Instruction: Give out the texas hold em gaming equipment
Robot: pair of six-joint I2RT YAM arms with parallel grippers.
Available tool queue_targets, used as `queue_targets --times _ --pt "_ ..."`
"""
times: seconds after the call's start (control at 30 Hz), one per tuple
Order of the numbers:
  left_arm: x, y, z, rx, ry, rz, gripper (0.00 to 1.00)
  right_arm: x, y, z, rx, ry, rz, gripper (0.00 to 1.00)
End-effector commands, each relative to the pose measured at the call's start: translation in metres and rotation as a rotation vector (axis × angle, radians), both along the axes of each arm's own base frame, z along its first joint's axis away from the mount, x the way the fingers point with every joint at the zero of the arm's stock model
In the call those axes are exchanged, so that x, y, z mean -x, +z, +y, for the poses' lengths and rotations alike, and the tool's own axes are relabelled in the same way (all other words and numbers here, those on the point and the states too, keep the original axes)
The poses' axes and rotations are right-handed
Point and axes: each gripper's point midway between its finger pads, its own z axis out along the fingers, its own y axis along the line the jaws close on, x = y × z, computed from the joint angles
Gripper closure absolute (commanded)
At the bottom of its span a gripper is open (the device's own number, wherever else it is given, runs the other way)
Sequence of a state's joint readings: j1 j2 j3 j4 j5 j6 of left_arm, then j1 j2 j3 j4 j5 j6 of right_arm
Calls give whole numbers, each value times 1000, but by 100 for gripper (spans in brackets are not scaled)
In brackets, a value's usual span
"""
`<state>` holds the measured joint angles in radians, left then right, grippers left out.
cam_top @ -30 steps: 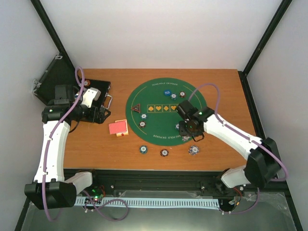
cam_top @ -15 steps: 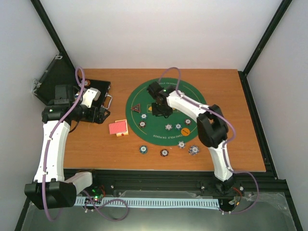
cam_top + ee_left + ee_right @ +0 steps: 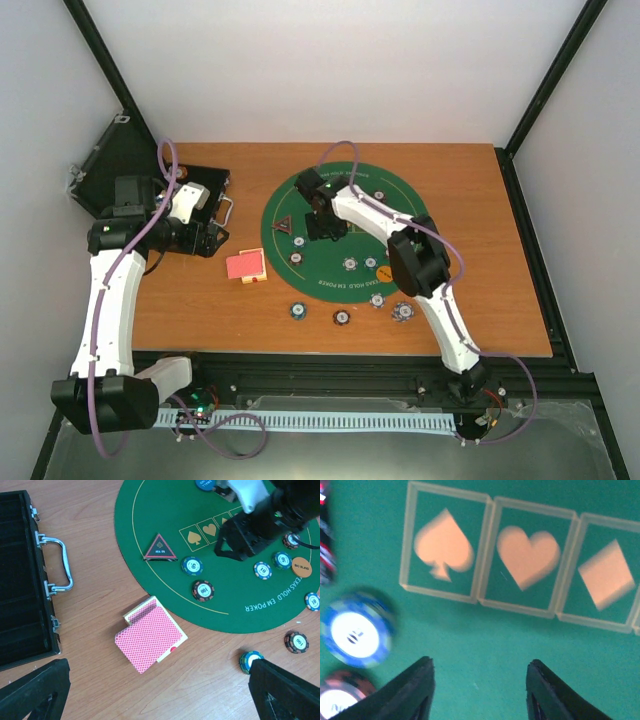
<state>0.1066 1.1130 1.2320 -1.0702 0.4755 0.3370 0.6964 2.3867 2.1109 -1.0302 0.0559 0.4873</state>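
Note:
My right gripper [image 3: 481, 666] hovers open and empty over the green felt mat [image 3: 485, 630], just below its printed spade and heart boxes. From above, the right gripper [image 3: 325, 225] is at the mat's left centre. A blue-rimmed chip [image 3: 356, 632] lies to its left. The dark triangular marker [image 3: 160, 548], several chips [image 3: 192, 565] and the orange button [image 3: 301, 567] rest on the mat. Red-backed cards [image 3: 150, 636] lie on the wood off the mat's left edge. My left gripper [image 3: 159, 662] hangs open above the cards, holding nothing.
The black hinged case [image 3: 20, 580] lies open at the far left, its metal handle [image 3: 57, 562] facing the mat. Three chips [image 3: 341, 318] sit on the wood past the mat's near rim. The right arm's elbow [image 3: 415, 258] stands over the mat's right half.
The right arm swung from the mat's near right to its left centre, its jaws narrowing and then widening. The left arm stayed still.

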Motion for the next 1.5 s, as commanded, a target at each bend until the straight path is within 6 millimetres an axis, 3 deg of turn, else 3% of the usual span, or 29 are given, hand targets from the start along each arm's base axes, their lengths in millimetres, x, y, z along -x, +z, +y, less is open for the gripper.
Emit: queue_targets --times 0.0,0.23,0.4,0.5,0.6,0.87,1.1,1.47 --pt "-4 2 0 -5 -14 -15 0 27 28 -25 25 -2 -25 46" --pt "-1 0 -2 5 -23 -13 0 69 18 -66 76 -11 -2 34" --pt "0 3 -2 9 -21 -16 0 83 4 -74 81 -12 30 34" --pt "1 6 -2 3 -23 -21 0 90 11 -79 84 -17 19 35" --pt "0 6 -1 2 -21 -25 0 110 17 -91 76 -23 17 35" --pt "-2 4 -2 9 -19 -12 0 165 3 -128 81 -46 62 35" --pt "-1 6 -2 14 -12 -14 0 180 -9 -132 68 -9 98 34" --pt "-2 8 -1 9 -5 -15 0 184 -32 -137 85 12 131 35"
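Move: The loose blue-and-white 10 chip at the mat's near edge lies about 18 cm back and 15 cm to the right of the right hand, some 4 cm below it. The big blind puck sits 7 cm farther out than that chip and 2 cm to its right; a chip stack stands 7 cm to its right and 3 cm nearer; another white-blue chip lies 10 cm beyond it and 7 cm to its left. From the left hand, the 10 chip is about 5 cm back, 41 cm right and well below. The loose 10 chip is what the empty right hand comes back for, travelling about 18 cm back and 14 cm to the right, low over the mat, away from the row of card squares. Its fingers spread wider early on, and the wrist tilts slightly. It eases down a couple of centimetres near the end to hover with the chip between the open fingertips, not yet gripping. ##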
